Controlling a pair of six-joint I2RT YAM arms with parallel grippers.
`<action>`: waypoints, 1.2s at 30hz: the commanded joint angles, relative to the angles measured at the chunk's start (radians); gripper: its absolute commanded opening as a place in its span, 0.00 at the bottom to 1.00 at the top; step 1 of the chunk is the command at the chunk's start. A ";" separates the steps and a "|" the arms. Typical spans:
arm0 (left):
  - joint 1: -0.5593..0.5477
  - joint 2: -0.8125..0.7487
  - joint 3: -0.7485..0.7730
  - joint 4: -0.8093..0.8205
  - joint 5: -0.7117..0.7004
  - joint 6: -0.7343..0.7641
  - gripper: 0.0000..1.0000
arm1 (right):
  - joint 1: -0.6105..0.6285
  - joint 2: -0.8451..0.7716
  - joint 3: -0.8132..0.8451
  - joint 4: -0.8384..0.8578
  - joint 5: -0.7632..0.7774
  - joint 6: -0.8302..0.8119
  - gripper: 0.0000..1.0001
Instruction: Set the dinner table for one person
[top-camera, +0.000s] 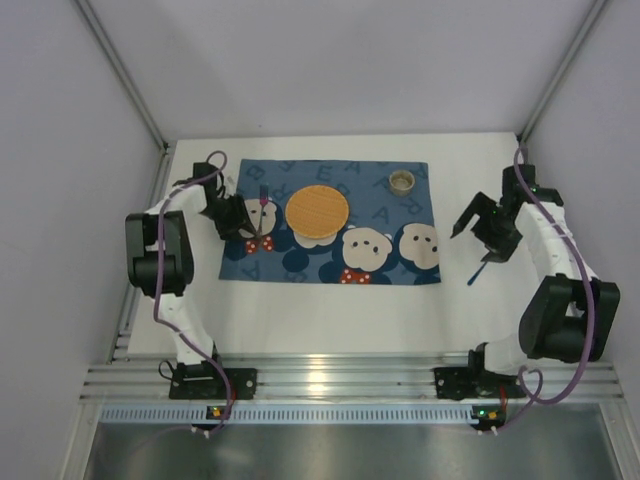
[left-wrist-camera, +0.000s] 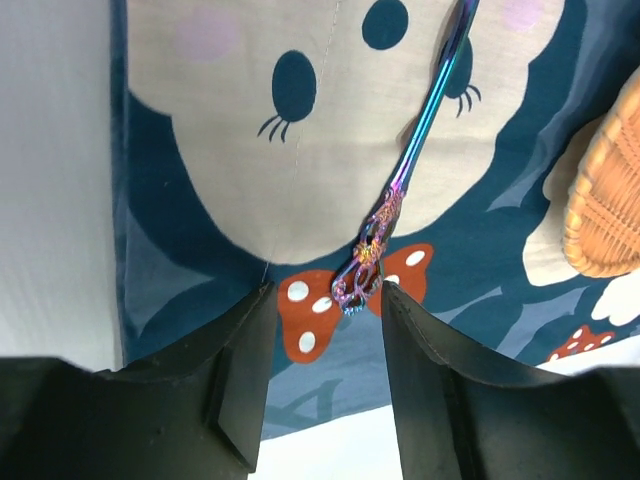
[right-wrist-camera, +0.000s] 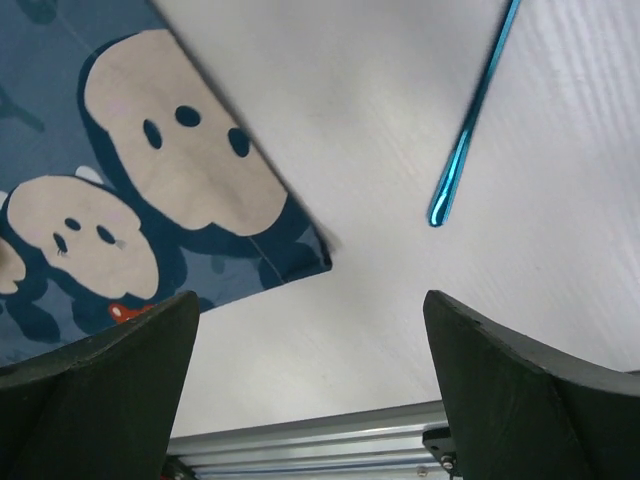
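The white dinner table (top-camera: 330, 310) carries a blue bear-patterned placemat (top-camera: 330, 222). On the mat are a round wicker plate (top-camera: 317, 211), a small cup (top-camera: 401, 181) and an iridescent purple-blue utensil (top-camera: 261, 210). My left gripper (top-camera: 248, 228) is open and low over the mat. In the left wrist view the utensil (left-wrist-camera: 420, 140) lies flat, its ornate handle end between the fingertips of my open left gripper (left-wrist-camera: 325, 292). A blue utensil (top-camera: 478, 270) lies on the bare table right of the mat. My right gripper (top-camera: 475, 240) is wide open and empty above the table (right-wrist-camera: 400, 330), with the blue utensil (right-wrist-camera: 470, 125) ahead of it.
The wicker plate's edge (left-wrist-camera: 610, 200) is right of the iridescent utensil. The mat's near right corner (right-wrist-camera: 300, 250) is left of my right gripper (right-wrist-camera: 310, 300). A metal rail (top-camera: 330, 378) runs along the near table edge. Frame posts and walls enclose the back and sides.
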 joint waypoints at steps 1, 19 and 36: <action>0.009 -0.098 0.028 -0.039 -0.022 -0.030 0.51 | -0.056 -0.042 0.004 -0.012 0.101 -0.054 0.95; -0.101 -0.397 -0.237 0.062 0.076 -0.143 0.49 | -0.259 0.275 0.102 0.099 0.132 -0.112 0.68; -0.153 -0.313 -0.167 0.051 0.059 -0.169 0.46 | -0.210 0.579 0.309 0.116 0.198 -0.072 0.37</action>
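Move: The spoon lies on the bare table, its middle some 8 cm to the right of the right hand, 1 cm ahead and 12 cm below, its bowl end slanting out and to the right. From that hand the cup stands about 21 cm ahead and 11 cm left, the placemat's middle 11 cm ahead and 29 cm left. For the left hand the spoon is roughly 54 cm right and 9 cm back; the fork it has already released lies about 6 cm ahead, 1 cm right. Empty and heading for the bowl end of the spoon, the right hand first sweeps some 12 cm right, then sinks about 10 cm and reaches 6 cm forward, tipping and turning slightly clockwise while its fingers narrow from wide open to under half, straddling the spoon's neck; no contact can be seen. The left hand, half open, rises clear of the fork, draws back and drifts right. ##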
